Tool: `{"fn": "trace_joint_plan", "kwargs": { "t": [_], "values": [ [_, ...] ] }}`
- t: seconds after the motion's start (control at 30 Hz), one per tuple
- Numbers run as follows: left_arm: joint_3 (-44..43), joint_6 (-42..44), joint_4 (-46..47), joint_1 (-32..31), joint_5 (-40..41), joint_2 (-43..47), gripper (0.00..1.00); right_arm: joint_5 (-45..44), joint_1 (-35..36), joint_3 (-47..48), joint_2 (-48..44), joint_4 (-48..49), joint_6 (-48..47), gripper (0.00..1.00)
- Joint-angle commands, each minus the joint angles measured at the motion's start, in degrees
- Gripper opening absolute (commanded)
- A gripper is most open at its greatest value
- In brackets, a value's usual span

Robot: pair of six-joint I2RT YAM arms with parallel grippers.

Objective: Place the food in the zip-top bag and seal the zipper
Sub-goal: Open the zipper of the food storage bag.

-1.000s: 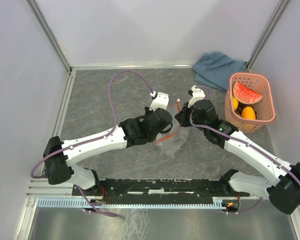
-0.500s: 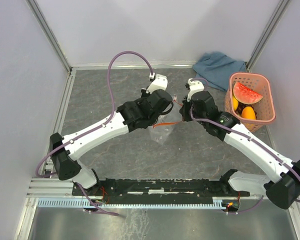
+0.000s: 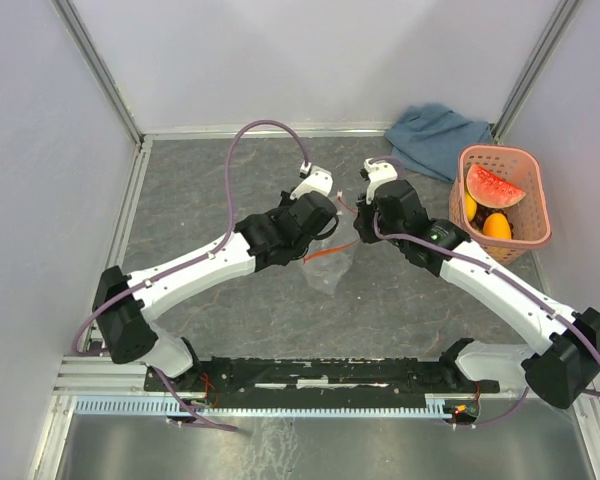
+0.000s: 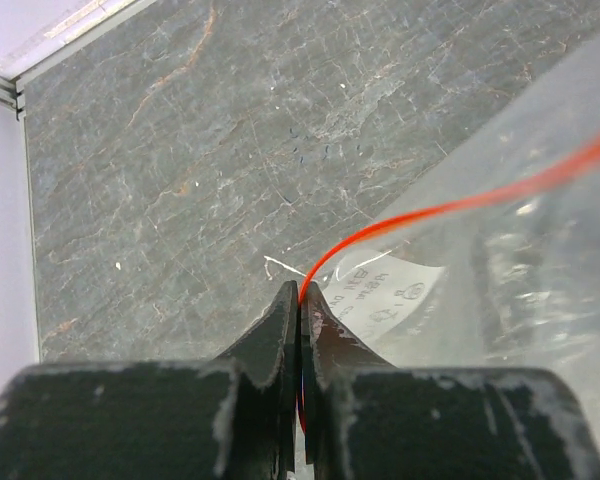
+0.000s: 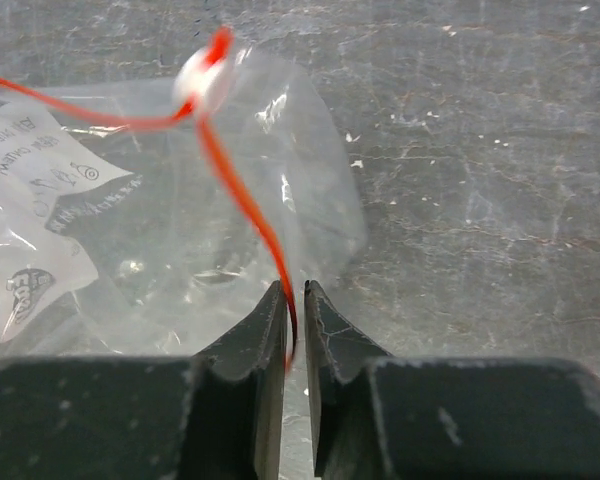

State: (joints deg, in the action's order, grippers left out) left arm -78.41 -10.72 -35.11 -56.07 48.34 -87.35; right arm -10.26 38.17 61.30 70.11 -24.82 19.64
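The clear zip-top bag hangs between my two grippers at mid-table, empty but for a white printed label. My left gripper is shut on the red-orange zipper, the strip pinched at the fingertips. My right gripper has its jaws slightly apart. The zipper runs down into that gap and rests against the left finger, with the white end piece further up the strip. The food sits in the pink basket at the right: watermelon wedge, orange fruit, yellow fruit.
A blue-grey cloth lies crumpled at the back right, just behind the basket. Pale walls with metal frame rails close in the grey stone table on three sides. A purple cable arcs over the left arm.
Both arms have carried the bag toward the back of the table, and it still hangs about as high between them. The right jaws, shut before, have parted a little.
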Motion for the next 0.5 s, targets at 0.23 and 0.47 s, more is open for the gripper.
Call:
{"fn": "trace_joint_plan", "kwargs": {
  "t": [0.23,0.47],
  "values": [
    [1.0,2.0,3.0,0.5,-0.7,5.2,0.03,12.4,-0.3,6.4,2.1,-0.2,-2.2,0.47],
    [0.6,2.5,1.7,0.5,3.5,4.1,0.03,3.5,-2.2,12.0,2.4,-8.3,-10.1,0.57]
  ]
}}
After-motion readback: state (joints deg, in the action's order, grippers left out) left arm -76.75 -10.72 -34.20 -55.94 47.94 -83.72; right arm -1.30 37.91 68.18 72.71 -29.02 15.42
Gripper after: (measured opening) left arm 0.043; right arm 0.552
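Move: The orange zipper lip I have been tugging lies right at my right fingertips, which have only just begun to part; from my left hand that spot is about 12 cm to the right and 2 cm back. From my right hand, the white zipper end is roughly 7 cm ahead and 5 cm left at much the same height, and the clear pouch hangs some 5 cm back, 6 cm left and 8 cm below. I spread my right fingers from barely parted to about half open and let the lip come free, carrying the hand some 3 cm left towards my left hand with a slight dip, then lifting it about 3 cm while it turns some 10 degrees counter-clockwise. My left hand keeps its pinch on the opposite lip and rises about 1 cm. ##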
